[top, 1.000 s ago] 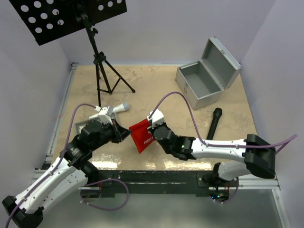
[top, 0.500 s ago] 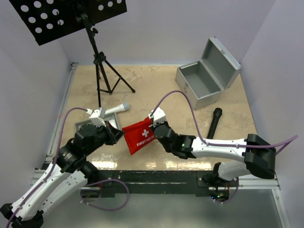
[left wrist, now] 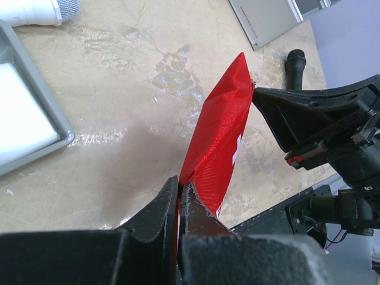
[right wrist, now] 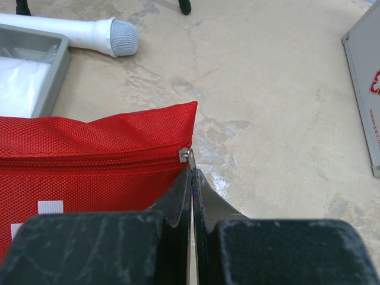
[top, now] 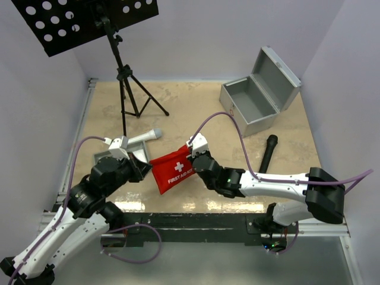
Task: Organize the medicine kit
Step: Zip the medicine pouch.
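Observation:
The red "FIRST AID KIT" pouch [top: 172, 170] hangs stretched between my two grippers just above the table, label up. My left gripper [top: 146, 169] is shut on its left edge; in the left wrist view the jaws [left wrist: 179, 181] pinch the red fabric [left wrist: 219, 139]. My right gripper [top: 193, 158] is shut at the pouch's right corner, where the fingertips [right wrist: 191, 171] clamp the metal zipper pull [right wrist: 186, 155] of the pouch [right wrist: 89, 148]. The silver-grey metal case [top: 252, 101] stands open at the back right. The grey tray [top: 104, 155] lies by my left arm, partly hidden.
A black tripod stand [top: 126, 80] with a perforated plate rises at the back left. A white microphone [top: 145, 136] lies beside the tray [right wrist: 54, 65]. A black microphone [top: 268, 153] lies behind my right arm, in front of the case.
My left gripper has pulled back to the left with the pouch's edge. The pouch has spread from a crumpled hang to a taut, flatter span with its label showing.

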Motion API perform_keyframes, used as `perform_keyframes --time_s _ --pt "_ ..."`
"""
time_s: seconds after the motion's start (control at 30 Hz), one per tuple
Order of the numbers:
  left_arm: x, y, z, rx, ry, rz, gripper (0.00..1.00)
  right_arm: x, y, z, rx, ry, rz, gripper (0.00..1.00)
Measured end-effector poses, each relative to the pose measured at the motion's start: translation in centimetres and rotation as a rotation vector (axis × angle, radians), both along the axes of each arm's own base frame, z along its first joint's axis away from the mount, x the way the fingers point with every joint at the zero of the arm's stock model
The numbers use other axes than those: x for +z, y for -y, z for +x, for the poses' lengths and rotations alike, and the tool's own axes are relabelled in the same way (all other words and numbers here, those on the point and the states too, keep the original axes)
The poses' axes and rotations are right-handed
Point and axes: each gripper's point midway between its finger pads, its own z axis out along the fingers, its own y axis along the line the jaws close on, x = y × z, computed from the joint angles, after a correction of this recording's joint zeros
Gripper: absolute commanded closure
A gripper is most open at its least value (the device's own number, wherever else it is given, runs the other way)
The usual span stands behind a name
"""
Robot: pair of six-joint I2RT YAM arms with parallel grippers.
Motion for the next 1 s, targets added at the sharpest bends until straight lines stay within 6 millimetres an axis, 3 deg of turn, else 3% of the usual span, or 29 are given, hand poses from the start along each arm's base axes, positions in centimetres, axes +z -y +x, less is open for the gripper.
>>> perform_keyframes --time_s 0.73,0.87,1.0 --pt "0.4 -0.9 -0.2 0.044 0.010 -0.010 1.00 0.2 -0.2 0.0 0.007 -0.007 0.018 1.00" --pt "0.5 -0.8 -0.2 0.040 0.014 -0.014 1.00 0.9 0.0 0.0 0.010 0.000 0.037 0.75" --pt "0.8 -0.5 -0.1 0.025 0.021 -0.027 1.00 1.6 0.7 0.5 -0.005 0.010 0.041 0.62"
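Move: The left gripper already pinches the pouch by its left end; the pouch's middle is about 8 cm to its right, 1 cm back and 4 cm lower. The white microphone is some 11 cm ahead and 5 cm left of that gripper, the tray 12 cm left and 4 cm ahead, both about 17 cm below. The right gripper's closed tips have the zipper pull right at them; from there the pouch's middle is 6 cm left, 7 cm back and 3 cm down. Keep the left gripper shut on its end of the pouch, easing it only about 1 cm left against the right gripper's steady hold on the zipper pull. Then open the right fingers roughly a third of their range, let go of the pull, and lift that hand about 1.5 cm, drifting slightly right, away from the pouch. ##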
